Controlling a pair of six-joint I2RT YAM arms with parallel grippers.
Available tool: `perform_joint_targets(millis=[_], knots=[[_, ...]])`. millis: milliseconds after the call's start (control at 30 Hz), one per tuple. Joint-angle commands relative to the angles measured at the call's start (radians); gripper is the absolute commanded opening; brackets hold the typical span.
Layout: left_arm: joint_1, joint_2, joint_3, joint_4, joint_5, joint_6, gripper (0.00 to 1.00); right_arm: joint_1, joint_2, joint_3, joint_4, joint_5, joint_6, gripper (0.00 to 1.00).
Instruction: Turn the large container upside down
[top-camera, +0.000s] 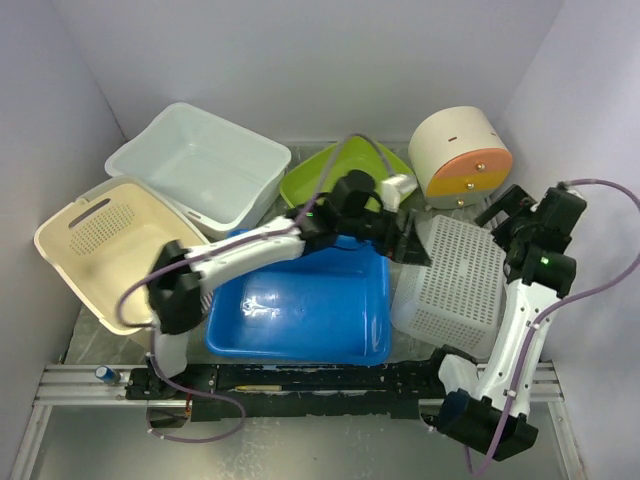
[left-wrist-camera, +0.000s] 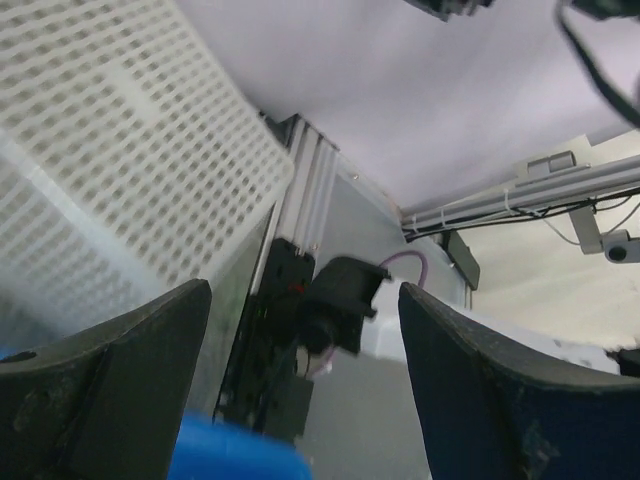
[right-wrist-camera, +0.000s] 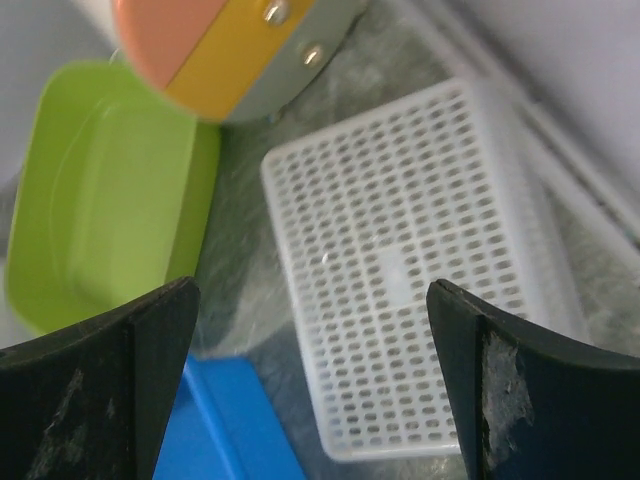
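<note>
A white perforated basket (top-camera: 455, 285) lies bottom up at the right of the table, next to an upright blue tub (top-camera: 305, 310). My left gripper (top-camera: 405, 240) is open and empty, hovering at the basket's left edge over the blue tub's far right corner. In the left wrist view the basket's wall (left-wrist-camera: 120, 170) fills the upper left and the blue rim (left-wrist-camera: 235, 455) shows below my open gripper (left-wrist-camera: 305, 380). My right gripper (top-camera: 510, 215) is open and empty above the basket's far right side. The right wrist view looks down on the basket's base (right-wrist-camera: 420, 270) between the open fingers (right-wrist-camera: 310, 380).
A white tub (top-camera: 205, 165) and a cream perforated basket (top-camera: 110, 240) stand at the back left. A green tub (top-camera: 335, 175) (right-wrist-camera: 100, 190) sits behind the blue one. A round cream drawer unit with an orange, yellow and grey front lies at the back right. Walls enclose three sides.
</note>
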Motion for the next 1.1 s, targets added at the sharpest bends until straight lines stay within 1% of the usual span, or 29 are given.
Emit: perform_joint_targets(millis=[0, 100, 133, 200, 267, 367, 433, 467, 500, 567, 633, 733, 800, 867, 967, 1067], knots=[[0.092, -0.337, -0.220, -0.132, -0.205, 0.059, 0.87, 0.073, -0.055, -0.113, 0.027, -0.220, -0.074, 0.99], [0.104, -0.525, -0.379, -0.214, -0.373, 0.071, 0.87, 0.132, -0.093, -0.219, 0.064, -0.336, -0.033, 1.00], [0.106, -0.569, -0.424, -0.243, -0.420, 0.072, 0.88, 0.164, -0.100, -0.241, 0.085, -0.349, -0.011, 1.00], [0.110, -0.644, -0.468, -0.311, -0.511, 0.073, 0.88, 0.236, -0.103, -0.279, 0.111, -0.337, 0.025, 1.00], [0.112, -0.690, -0.488, -0.381, -0.597, 0.084, 0.88, 0.321, -0.093, -0.292, 0.131, -0.282, 0.056, 1.00], [0.114, -0.725, -0.493, -0.495, -0.705, 0.106, 0.88, 0.484, -0.033, -0.318, 0.179, -0.179, 0.116, 1.00], [0.115, -0.737, -0.492, -0.533, -0.749, 0.132, 0.88, 0.613, 0.016, -0.327, 0.223, -0.093, 0.156, 1.00], [0.115, -0.747, -0.494, -0.545, -0.766, 0.140, 0.88, 0.691, 0.044, -0.325, 0.237, -0.024, 0.174, 1.00], [0.116, -0.755, -0.496, -0.548, -0.777, 0.145, 0.88, 0.721, 0.073, -0.322, 0.241, 0.017, 0.190, 1.00], [0.115, -0.775, -0.508, -0.545, -0.789, 0.144, 0.88, 0.730, 0.126, -0.327, 0.251, 0.045, 0.217, 1.00], [0.115, -0.795, -0.533, -0.523, -0.771, 0.160, 0.88, 0.728, 0.174, -0.335, 0.242, 0.085, 0.237, 1.00], [0.112, -0.805, -0.560, -0.521, -0.741, 0.201, 0.90, 0.713, 0.238, -0.331, 0.167, 0.194, 0.255, 1.00], [0.101, -0.799, -0.555, -0.557, -0.758, 0.226, 0.91, 0.675, 0.244, -0.345, 0.137, 0.235, 0.248, 1.00], [0.079, -0.800, -0.555, -0.588, -0.777, 0.261, 0.91, 0.607, 0.217, -0.378, 0.134, 0.225, 0.215, 1.00], [0.043, -0.818, -0.563, -0.604, -0.797, 0.317, 0.92, 0.474, 0.172, -0.399, 0.121, 0.205, 0.151, 1.00], [-0.011, -0.835, -0.579, -0.615, -0.806, 0.396, 0.92, 0.449, 0.134, -0.363, 0.122, 0.142, 0.112, 0.99]])
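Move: The large blue container's middle lies about 42 cm to the right hand's left, 11 cm back and 23 cm below; from the left hand it is some 30 cm left, 4 cm back and 21 cm down. The upturned white basket stands about 4 cm left of the right hand, 8 cm back and 22 cm below. The green tray is roughly 20 cm ahead of the right hand, 28 cm left and 24 cm below. Left hand sweeps 27 cm left; right sweeps 21 cm left, sinking, then drags the blue rim right, fingers open. ##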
